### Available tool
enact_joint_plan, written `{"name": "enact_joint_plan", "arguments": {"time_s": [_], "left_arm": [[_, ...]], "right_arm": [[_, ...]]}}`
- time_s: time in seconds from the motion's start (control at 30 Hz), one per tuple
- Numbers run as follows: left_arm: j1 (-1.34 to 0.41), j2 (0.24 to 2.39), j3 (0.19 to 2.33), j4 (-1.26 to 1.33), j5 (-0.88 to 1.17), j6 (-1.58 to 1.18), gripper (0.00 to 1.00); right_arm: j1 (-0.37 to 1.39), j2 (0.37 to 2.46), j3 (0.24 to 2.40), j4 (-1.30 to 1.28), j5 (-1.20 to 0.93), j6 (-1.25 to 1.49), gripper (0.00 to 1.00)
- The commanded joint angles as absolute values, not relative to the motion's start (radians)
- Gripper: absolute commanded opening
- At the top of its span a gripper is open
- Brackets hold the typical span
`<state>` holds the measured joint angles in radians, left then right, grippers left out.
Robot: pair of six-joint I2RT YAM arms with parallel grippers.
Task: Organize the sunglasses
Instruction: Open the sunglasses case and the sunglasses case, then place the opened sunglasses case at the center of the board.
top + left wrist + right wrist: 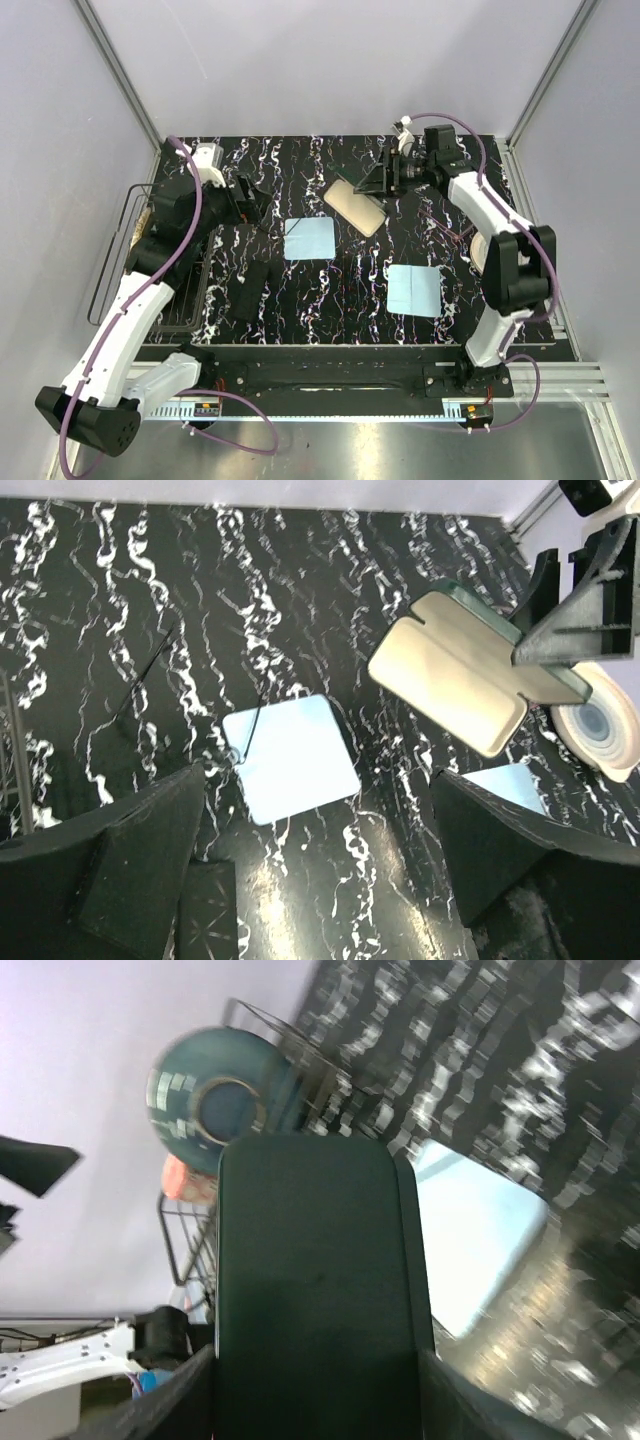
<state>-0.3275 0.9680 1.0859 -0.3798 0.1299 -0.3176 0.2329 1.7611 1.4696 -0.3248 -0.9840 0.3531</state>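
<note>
An open sunglasses case with a cream lining and a dark green shell lies at the back middle of the table; the left wrist view shows the case too. My right gripper is shut on its raised dark green lid, which fills the space between the right gripper's fingers. Dark sunglasses lie on the table by the left gripper; their thin temples reach onto a blue cloth. My left gripper hovers over them, open and holding nothing.
Two light blue cloths lie mid-table. A dark closed case sits front left beside a wire rack. A white dish stands right of the open case. A teal bowl shows by the rack.
</note>
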Motion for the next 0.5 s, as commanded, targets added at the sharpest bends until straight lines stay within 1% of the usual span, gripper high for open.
{"name": "enact_joint_plan", "arguments": {"time_s": [0.0, 0.23, 0.4, 0.47], "left_arm": [[-0.324, 0.943, 1.065, -0.44, 0.054, -0.311, 0.99], [-0.322, 0.951, 1.019, -0.41, 0.103, -0.31, 0.99], [-0.322, 0.951, 1.012, -0.391, 0.146, -0.293, 0.99], [-0.322, 0.95, 1.005, -0.39, 0.146, -0.29, 0.99]], "right_arm": [[0.178, 1.845, 1.58, -0.464, -1.021, 0.187, 0.0], [0.117, 2.045, 1.655, -0.541, -1.173, 0.059, 0.0], [0.1, 2.189, 1.753, -0.612, -1.21, 0.003, 0.0], [0.1, 2.215, 1.775, -0.63, -1.203, -0.027, 0.0]]}}
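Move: The right hand already holds the opened sunglasses case; the bare table it is being lowered to lies about 2 cm ahead, 3 cm to its right and 21 cm below. At table height, the left blue cloth is roughly 11 cm left and 1 cm back, the right blue cloth 12 cm right and 12 cm back, and the pink glasses 20 cm right and 2 cm ahead. From the empty left hand that spot is some 9 cm ahead, 23 cm right and 29 cm below. Keeping its unchanged grip on the green outer half, the right arm lowers the open case about 11 cm towards the bare table, easing forward and to the right by some 5 cm each as it sinks, and rolls about 10 degrees so that the hand's forward side dips. The left hand, empty and still wide open, sinks roughly 4 cm clear of the case and tips slightly down. ##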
